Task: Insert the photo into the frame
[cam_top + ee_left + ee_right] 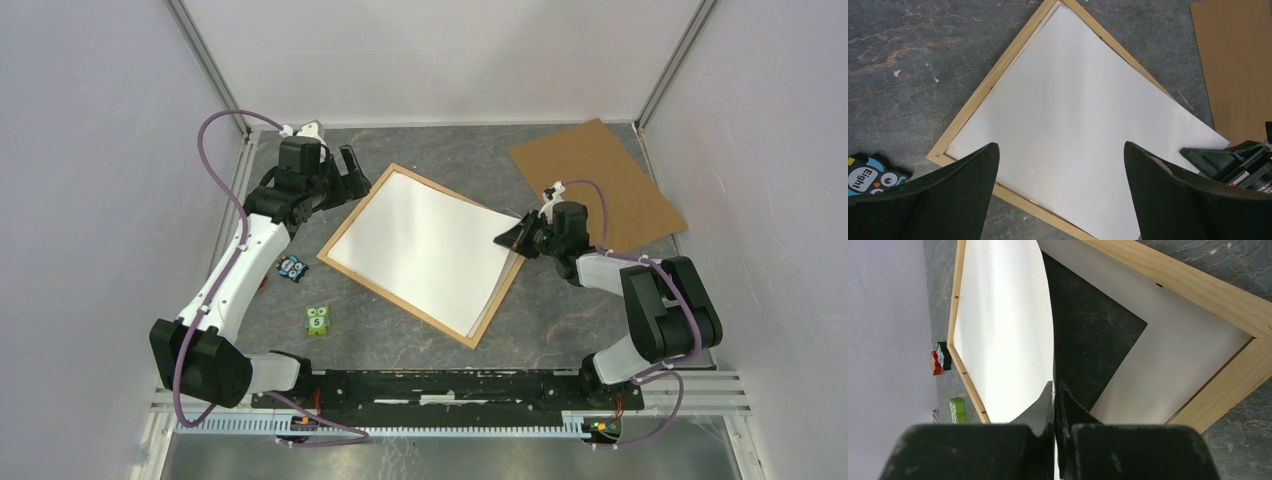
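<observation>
The photo (425, 245) lies white back up across the frame (395, 300), a rectangle of light wooden strips in the middle of the table. My right gripper (510, 240) is shut on the photo's right edge. In the right wrist view the fingers (1054, 385) pinch the sheet (1003, 330), which bows up off the frame's corner (1198, 290). My left gripper (352, 172) hovers open over the frame's far-left corner, holding nothing. Its view shows the photo (1083, 115) skewed inside the frame (980, 95), between my wide-spread left gripper's fingertips (1060, 145).
A brown backing board (600, 180) lies at the back right, behind the right gripper. Three small toy blocks sit left of the frame: a blue owl one (292, 267), a green one (318, 320) and a red one. White walls close the table in on three sides.
</observation>
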Available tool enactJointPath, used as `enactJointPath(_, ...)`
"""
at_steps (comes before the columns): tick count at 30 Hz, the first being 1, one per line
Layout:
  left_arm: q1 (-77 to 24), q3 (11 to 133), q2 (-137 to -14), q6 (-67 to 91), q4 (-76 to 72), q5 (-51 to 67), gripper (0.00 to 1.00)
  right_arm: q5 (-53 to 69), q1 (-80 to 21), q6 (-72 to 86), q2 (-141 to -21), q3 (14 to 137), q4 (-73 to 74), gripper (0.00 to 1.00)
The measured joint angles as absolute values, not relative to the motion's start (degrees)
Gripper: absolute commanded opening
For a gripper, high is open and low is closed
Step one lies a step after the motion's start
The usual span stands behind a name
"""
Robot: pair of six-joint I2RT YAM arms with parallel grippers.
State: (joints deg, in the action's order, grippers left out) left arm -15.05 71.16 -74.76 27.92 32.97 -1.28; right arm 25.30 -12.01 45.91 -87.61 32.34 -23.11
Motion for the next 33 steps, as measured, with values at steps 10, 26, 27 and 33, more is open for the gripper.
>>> enactJointPath(10, -15.0, 70.8, -74.8, 27.9, 32.6, -1.0, 1.00, 24.9, -12.2, 45.8, -89.3, 32.3, -24.1, 0.00)
enactJointPath(26, -15.0, 69.9, -74.7, 27.9, 32.4, -0.3, 1.00, 25.3, -12.3, 40.4, -91.8, 37.5, -19.0, 0.54)
enactJointPath(27, -15.0, 69.9, -74.7, 27.9, 32.4, 0.0, 1.00, 25.0, -12.3, 39.5, -91.4, 37.6, -17.5, 0.58)
enactJointPath(33, -15.0, 69.7, -74.3, 27.9, 32.4, 0.6, 1.00, 20.0, -12.3, 30.9, -88.1, 43.6, -3.0, 0.86)
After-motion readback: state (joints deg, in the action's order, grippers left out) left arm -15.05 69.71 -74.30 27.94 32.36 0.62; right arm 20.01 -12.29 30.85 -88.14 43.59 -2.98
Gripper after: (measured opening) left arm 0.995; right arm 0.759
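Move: The right hand still pinches the photo, white back up, by its right short edge near the outer right corner. The middle of the frame, where the photo is going, lies some 17 cm to this hand's left, 3 cm back and 4 cm lower; the frame's right corner is about 7 cm to its right, level ahead. The brown board lies roughly 22 cm right and 12 cm farther out. From the left hand the frame's middle is about 13 cm right, 8 cm back and 21 cm below. The right hand eases the pinched edge of the photo down about 1 cm over the frame's right end, then creeps about 1.5 cm forward as its fingers start to part and let go of the sheet. Still opening to about three quarters, it shifts some 2 cm to the right towards the frame's right corner, rising again slightly at the end and rolling about 15 degrees so that its left side dips. ##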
